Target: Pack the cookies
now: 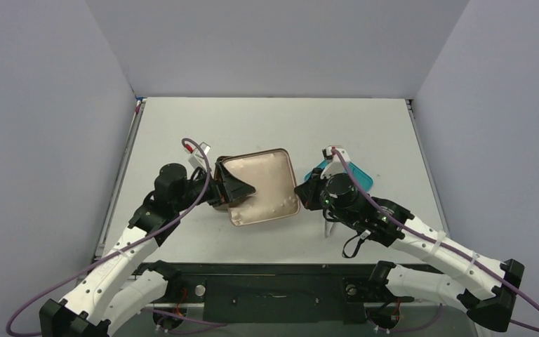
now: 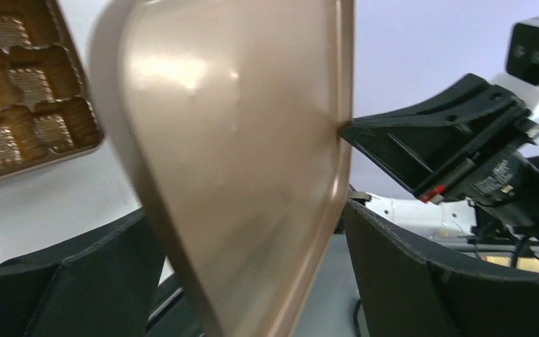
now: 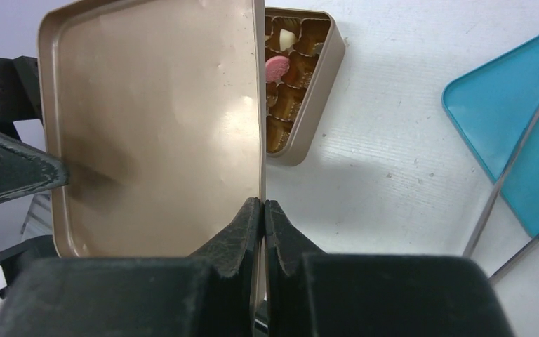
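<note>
A bronze tin lid [image 1: 261,186] hangs tilted over the tin. My right gripper [image 3: 263,203] is shut on the lid's [image 3: 154,119] right rim. My left gripper [image 2: 253,281] stands open, its two fingers straddling the opposite side of the lid [image 2: 245,140]. In the top view the left gripper [image 1: 237,189] is at the lid's left side and the right gripper [image 1: 302,193] at its right corner. The gridded tin [image 3: 316,77] lies under the lid, partly uncovered. In its cells I see a pink cookie [image 3: 276,68] and a cream-white cookie [image 3: 288,36]. The other cookies are hidden.
A teal square plate [image 1: 362,175] lies on the white table just right of the right gripper; it also fills the right edge of the right wrist view as the plate [image 3: 505,105]. Part of the tin's tray [image 2: 21,91] shows at the upper left of the left wrist view.
</note>
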### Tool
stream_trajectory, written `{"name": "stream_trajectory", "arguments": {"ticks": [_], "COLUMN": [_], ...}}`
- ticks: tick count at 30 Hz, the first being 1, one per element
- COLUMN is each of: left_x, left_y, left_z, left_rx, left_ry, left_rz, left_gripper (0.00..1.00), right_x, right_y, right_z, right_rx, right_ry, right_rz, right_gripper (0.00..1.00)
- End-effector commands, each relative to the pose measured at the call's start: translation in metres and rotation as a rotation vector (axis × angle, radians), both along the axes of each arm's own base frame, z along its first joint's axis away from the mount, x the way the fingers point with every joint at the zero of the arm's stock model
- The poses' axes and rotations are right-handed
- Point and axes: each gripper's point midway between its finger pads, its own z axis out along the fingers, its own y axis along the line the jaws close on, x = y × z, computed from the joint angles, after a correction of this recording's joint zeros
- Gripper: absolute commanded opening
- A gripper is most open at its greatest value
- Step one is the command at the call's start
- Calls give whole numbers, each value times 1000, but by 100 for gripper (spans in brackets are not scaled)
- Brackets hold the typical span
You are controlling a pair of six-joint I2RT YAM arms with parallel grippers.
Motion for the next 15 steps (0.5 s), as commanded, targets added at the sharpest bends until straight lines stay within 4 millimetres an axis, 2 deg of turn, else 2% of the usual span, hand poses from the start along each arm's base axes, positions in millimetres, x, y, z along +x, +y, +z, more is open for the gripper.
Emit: {"name": "stream_trajectory", "arguments": {"ticks": [1, 15], "left_x": [-13, -23], "left_y": [-9, -13], "left_z": [27, 41], "left_rx": [-119, -192], "left_ry": [-45, -61], "left_rz": [-84, -140], "left_gripper": [83, 34], "right_x": [4, 1], "right_y": [-1, -18], "right_z": [16, 0], "right_rx": [76, 35], "right_ry": [-45, -43], "right_rz": [-53, -105], "right_gripper": [0, 0]}}
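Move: The lid's left side already sits between my open left fingers, one above and one below; its middle is about 4 cm right and 2 cm ahead of my left hand, level with it. The box stands about 20 cm ahead, 2 cm left and 20 cm down. From my right hand, pinching the lid's right rim, the lid's middle lies 10 cm left, 2 cm ahead, and the box 20 cm ahead, 16 cm left, 20 cm down. I close my left fingers around the lid's left side from nearly wide open to under half, not yet shut, while that hand eases about 2 cm back and 2 cm up, a little to the right, turning some 10 degrees. My right hand keeps its pinch on the right rim and carries the lid about 1.5 cm right and 1 cm down, turning slightly clockwise. ##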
